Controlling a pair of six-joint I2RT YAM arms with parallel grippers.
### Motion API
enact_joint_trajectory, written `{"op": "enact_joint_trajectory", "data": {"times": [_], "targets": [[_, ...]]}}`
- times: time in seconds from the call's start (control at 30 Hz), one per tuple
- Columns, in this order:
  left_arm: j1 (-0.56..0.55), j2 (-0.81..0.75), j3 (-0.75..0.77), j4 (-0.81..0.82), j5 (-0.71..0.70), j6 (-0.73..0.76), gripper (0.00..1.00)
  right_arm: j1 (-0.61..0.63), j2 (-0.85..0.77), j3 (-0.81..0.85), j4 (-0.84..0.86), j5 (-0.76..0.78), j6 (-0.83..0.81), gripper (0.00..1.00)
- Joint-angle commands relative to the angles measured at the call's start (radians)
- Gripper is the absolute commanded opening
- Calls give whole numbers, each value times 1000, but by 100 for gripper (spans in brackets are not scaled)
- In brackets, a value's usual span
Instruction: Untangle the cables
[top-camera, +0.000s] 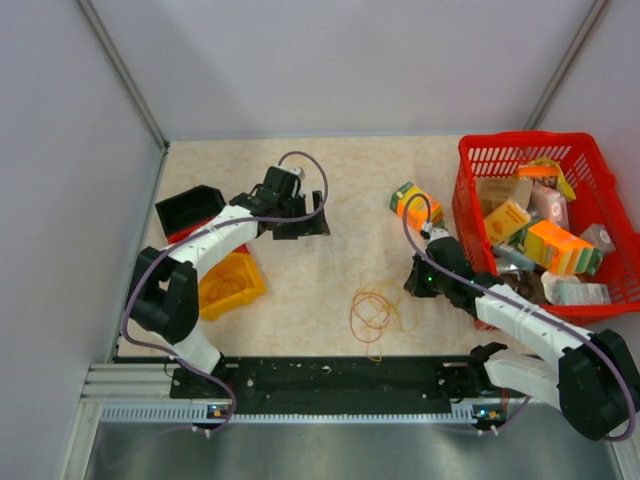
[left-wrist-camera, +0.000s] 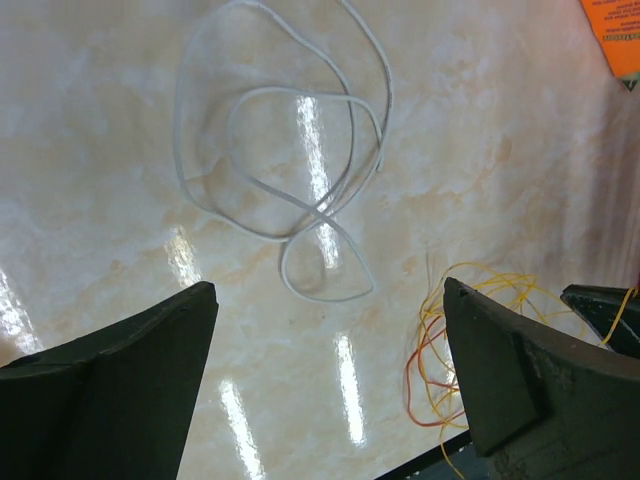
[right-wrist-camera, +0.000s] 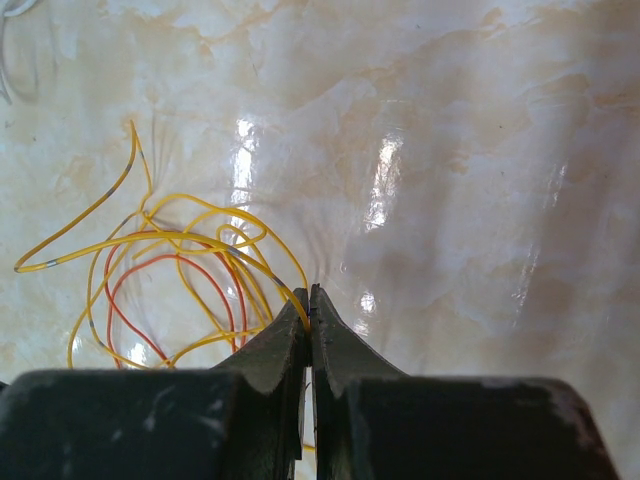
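The cables are thin wires on the marble-patterned table. A yellow, orange and red tangle (top-camera: 372, 312) lies near the front middle and also shows in the right wrist view (right-wrist-camera: 170, 280) and the left wrist view (left-wrist-camera: 450, 350). A white cable (left-wrist-camera: 290, 170) lies apart in loose loops, just beyond the tangle in the left wrist view. My right gripper (right-wrist-camera: 309, 295) is shut on a yellow cable at the tangle's right edge (top-camera: 411, 287). My left gripper (left-wrist-camera: 328, 290) stands wide open above the table with nothing between its fingers (top-camera: 300, 215).
A red basket (top-camera: 470, 200) full of packages stands at the right. An orange and green box (top-camera: 415, 205) lies just left of it. A yellow bin (top-camera: 230, 285) and a black bin (top-camera: 190, 208) sit at the left. A black rail (top-camera: 330, 375) runs along the near edge.
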Motion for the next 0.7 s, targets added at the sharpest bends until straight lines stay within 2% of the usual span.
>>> {"op": "enact_joint_trajectory", "data": {"times": [0.0, 0.13, 0.27, 0.4, 0.67], "targets": [[64, 76, 26, 66, 118, 31, 98, -8, -8, -10, 47, -11, -14, 0], [86, 198, 140, 37, 172, 46, 98, -8, -11, -12, 47, -13, -15, 0], [89, 298, 210, 9, 161, 42, 99, -6, -15, -13, 48, -7, -14, 0], [86, 314, 171, 63, 169, 1, 95, -8, -21, -16, 47, -8, -14, 0], [80, 194, 25, 126, 103, 2, 98, -6, -20, -13, 48, -13, -15, 0]]}}
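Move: The white cable lies in a loose coil on the table some 11 cm below the left hand and about 2 cm ahead, with practically no sideways offset. From this left hand the yellow-and-red cable tangle is roughly 15 cm back and 10 cm to the right, and the orange box about 7 cm ahead and 19 cm to the right. From the right hand the white cable is about 12 cm ahead and 16 cm to the left. With its fingers already wide open and kept so, the left hand drops about 7.5 cm towards the white cable, swinging forward some 4.5 cm in the first half of the descent and then easing back a centimetre as it slows. The wrist tips about 10 degrees, so the fingers point more steeply down at the coil, ending low over its crossing strands with no grip on them yet. ##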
